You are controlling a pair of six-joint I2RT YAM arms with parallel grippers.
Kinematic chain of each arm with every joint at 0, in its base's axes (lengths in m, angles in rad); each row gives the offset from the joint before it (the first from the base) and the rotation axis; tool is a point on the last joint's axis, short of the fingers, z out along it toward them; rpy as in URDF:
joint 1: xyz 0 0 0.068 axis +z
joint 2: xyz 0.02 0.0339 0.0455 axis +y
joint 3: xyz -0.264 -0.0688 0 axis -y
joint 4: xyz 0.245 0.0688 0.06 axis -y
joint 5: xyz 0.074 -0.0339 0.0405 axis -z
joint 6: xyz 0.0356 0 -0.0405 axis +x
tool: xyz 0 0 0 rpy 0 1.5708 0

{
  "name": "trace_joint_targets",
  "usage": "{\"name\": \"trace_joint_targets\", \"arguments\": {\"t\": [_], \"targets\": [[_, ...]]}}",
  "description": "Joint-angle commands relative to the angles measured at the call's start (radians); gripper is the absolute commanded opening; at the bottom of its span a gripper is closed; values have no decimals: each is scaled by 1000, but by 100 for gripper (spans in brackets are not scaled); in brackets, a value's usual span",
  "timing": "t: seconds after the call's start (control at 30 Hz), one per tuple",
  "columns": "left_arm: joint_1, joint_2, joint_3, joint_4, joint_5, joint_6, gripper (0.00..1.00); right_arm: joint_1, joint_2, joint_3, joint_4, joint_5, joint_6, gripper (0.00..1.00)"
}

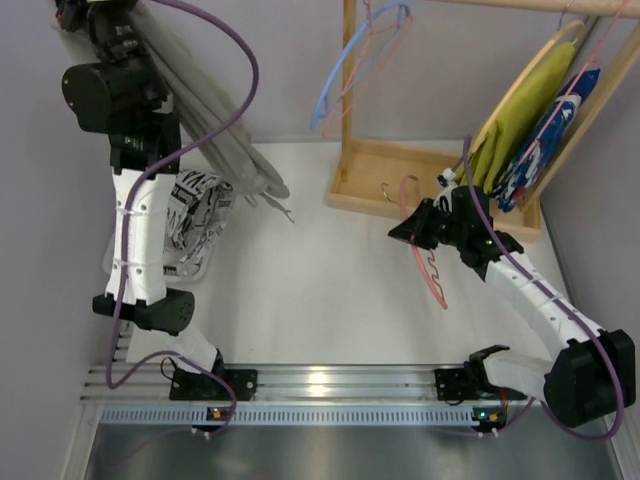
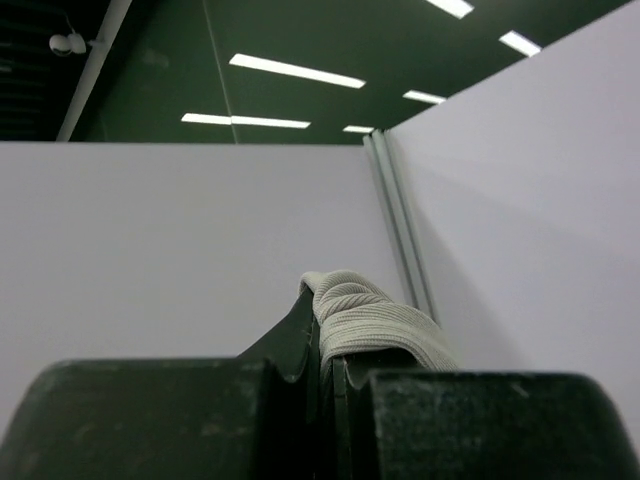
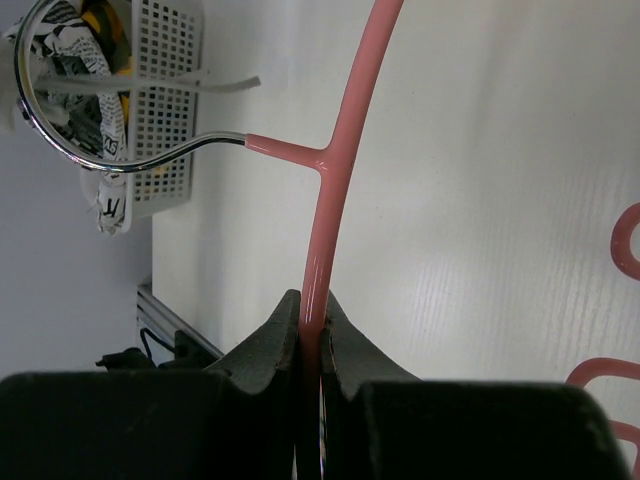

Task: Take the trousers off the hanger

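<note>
The grey-taupe trousers [image 1: 225, 130] hang in a long fold from my raised left gripper [image 1: 98, 12] at the top left, their lower end near the table. They are apart from the hanger. In the left wrist view the left gripper [image 2: 325, 335] is shut on a bunched ribbed fold of the trousers [image 2: 375, 320]. The pink hanger [image 1: 428, 262] lies slanted over the table at the right, and my right gripper [image 1: 410, 232] is shut on it. In the right wrist view the right gripper [image 3: 312, 312] pinches the hanger's thin pink arm [image 3: 335, 150] just below its metal hook [image 3: 60, 140].
A white mesh basket [image 1: 200, 262] holding black-and-white cloth stands under the left arm, also in view as basket [image 3: 165, 100]. A wooden rack [image 1: 420, 190] at the back right carries a light blue hanger [image 1: 345, 70], a yellow-green garment [image 1: 525, 115] and a blue patterned cloth [image 1: 540, 160].
</note>
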Motion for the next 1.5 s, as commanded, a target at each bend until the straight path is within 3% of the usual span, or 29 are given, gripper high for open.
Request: {"name": "trace_joint_targets", "arguments": {"t": [0.0,0.23,0.5,0.6,0.63,0.93,1.3,1.47], "targets": [[150,11,110,-9,40,-150,0,5,-10,59,64,-5,-16,0],[265,10,119,58,94,-145,0,5,-1,57,77,-9,-9,0],[485,2,109,60,100,-213,0,7,9,66,78,-18,-9,0],[543,-35,5,84,105,-242,0,7,12,74,81,-18,-9,0],[549,-70,-85,106,112,-234,0,5,12,79,80,-18,-7,0],[556,-199,-416,167,203,-245,0,7,12,60,103,-20,7,0],[556,-168,-479,198,229,-313,0,5,4,62,87,-14,-9,0],[556,-202,-591,198,224,-328,0,7,4,62,94,-9,-9,0]]}}
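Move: The left hand holds the grey trousers high, and the white basket they are going to lies about 8 cm ahead, 11 cm to the left and some 70 cm below. The black-and-white clothes in it are roughly 9 cm ahead, 5 cm left and 67 cm below. The foot of the rack's left post is about 27 cm ahead and 40 cm right. From the right hand the basket is some 60 cm left, 11 cm ahead and 13 cm lower. Still pinching the bunched end of the grey trousers, the left hand carries them left about 15 cm towards the basket, edging forward and then back. It then sinks some 10 cm while reaching forward about 7 cm; the wrist turns up to 20 degrees counter-clockwise, partly unwinds and tips slightly forward. The right hand stays put, gripping the pink hanger. ##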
